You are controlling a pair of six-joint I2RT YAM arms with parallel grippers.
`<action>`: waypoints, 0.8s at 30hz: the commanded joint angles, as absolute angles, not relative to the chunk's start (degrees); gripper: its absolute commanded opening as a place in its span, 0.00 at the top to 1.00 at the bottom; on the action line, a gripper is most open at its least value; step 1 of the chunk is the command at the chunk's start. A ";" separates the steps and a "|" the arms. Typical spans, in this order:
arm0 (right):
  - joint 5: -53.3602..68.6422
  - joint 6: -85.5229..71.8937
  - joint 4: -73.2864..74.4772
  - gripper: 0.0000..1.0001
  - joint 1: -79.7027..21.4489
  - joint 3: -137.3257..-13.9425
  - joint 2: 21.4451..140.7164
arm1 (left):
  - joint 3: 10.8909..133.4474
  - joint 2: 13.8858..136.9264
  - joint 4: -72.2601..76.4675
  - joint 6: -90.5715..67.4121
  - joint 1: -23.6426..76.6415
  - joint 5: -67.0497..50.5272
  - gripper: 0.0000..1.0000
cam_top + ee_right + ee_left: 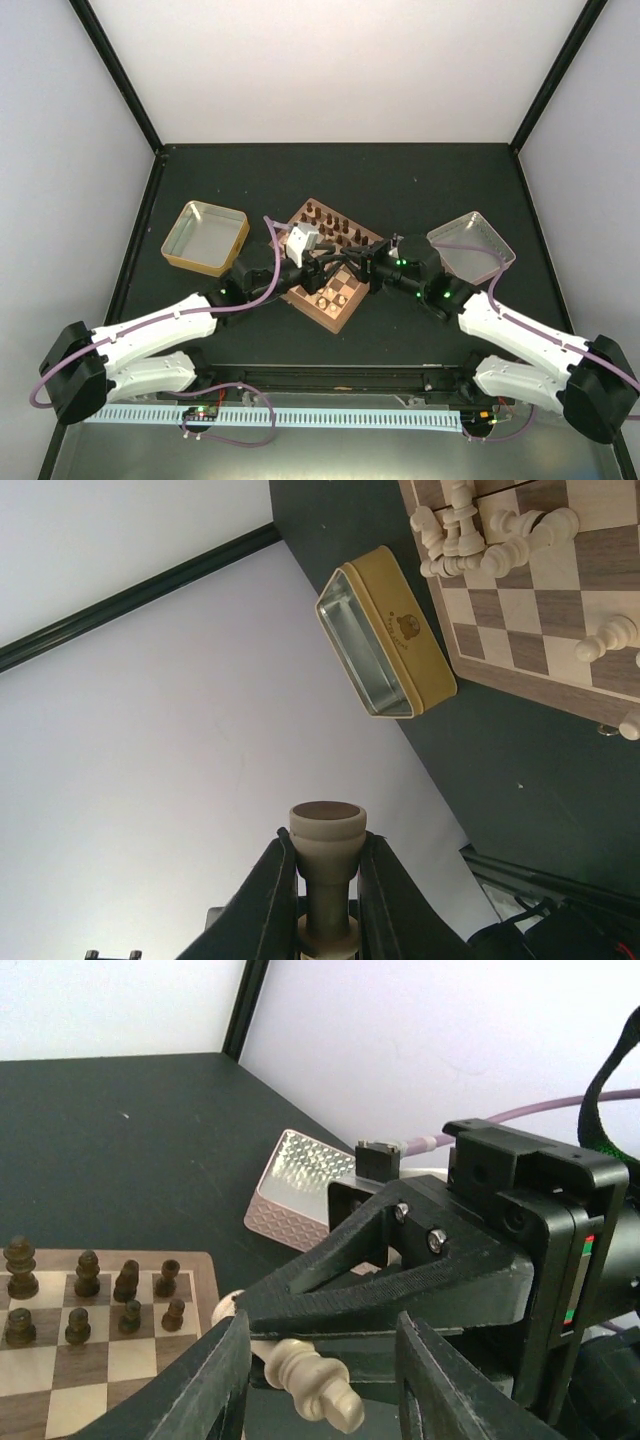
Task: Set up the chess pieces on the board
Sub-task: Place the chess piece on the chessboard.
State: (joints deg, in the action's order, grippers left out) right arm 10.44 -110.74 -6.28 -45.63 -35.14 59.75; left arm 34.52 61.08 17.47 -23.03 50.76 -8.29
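Note:
The board point(345, 300) lies in the middle of the table, with dark brown chess pieces point(335, 225) on its far rows and pale ones on its near side. My right gripper point(327, 842) is shut on a pale cream piece point(327, 825) and holds it sideways above the board. My left gripper point(322, 1338) is open, with its fingers point(205, 1380) on either side of that piece's head point(315, 1388). The two grippers meet over the board point(348, 265). In the left wrist view dark pieces point(100, 1290) stand on the board. In the right wrist view several pale pieces point(480, 530) lie clustered on it.
A gold metal tray point(205, 237) sits left of the board and also shows in the right wrist view point(400, 630). A silver tray point(470, 243) sits to the right and shows in the left wrist view point(300, 1195). Black posts and pale walls enclose the table.

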 commanded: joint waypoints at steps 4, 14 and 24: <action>9.48 -111.15 -9.07 0.92 -45.81 -35.57 61.86 | 34.95 62.79 13.01 -24.35 50.98 -10.70 0.57; 13.43 -109.93 -10.00 0.91 -45.79 -35.60 63.06 | 38.71 66.26 12.66 -23.34 50.98 -6.31 0.68; 14.95 -106.22 -9.18 0.92 -45.87 -34.63 63.90 | 38.65 65.57 11.50 -22.21 50.98 -4.57 0.93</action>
State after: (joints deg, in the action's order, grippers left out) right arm 10.15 -108.79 -8.23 -44.64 -35.09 63.64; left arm 35.94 65.63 10.94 -23.68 50.72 -6.15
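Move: Just under the open left fingers, about 3 cm down, 1 cm ahead and 1 cm to the right, is the white chess piece, held level in the right hand's closed fingers at that hand's own point. From the left hand the dark pieces on the board lie some 7 cm ahead, 2 cm left and 14 cm below, and the standing white pieces roughly 10 cm back, 2 cm left and equally low. Sinking about 4 cm onto the piece in the right hand, the left hand dips its fingertips some 10 degrees, then closes from under half open until its fingers pinch the piece's free end from both sides, easing about a centimetre forward as they shut. The right hand keeps its grip throughout and drifts 1 to 2 cm down and forward. ##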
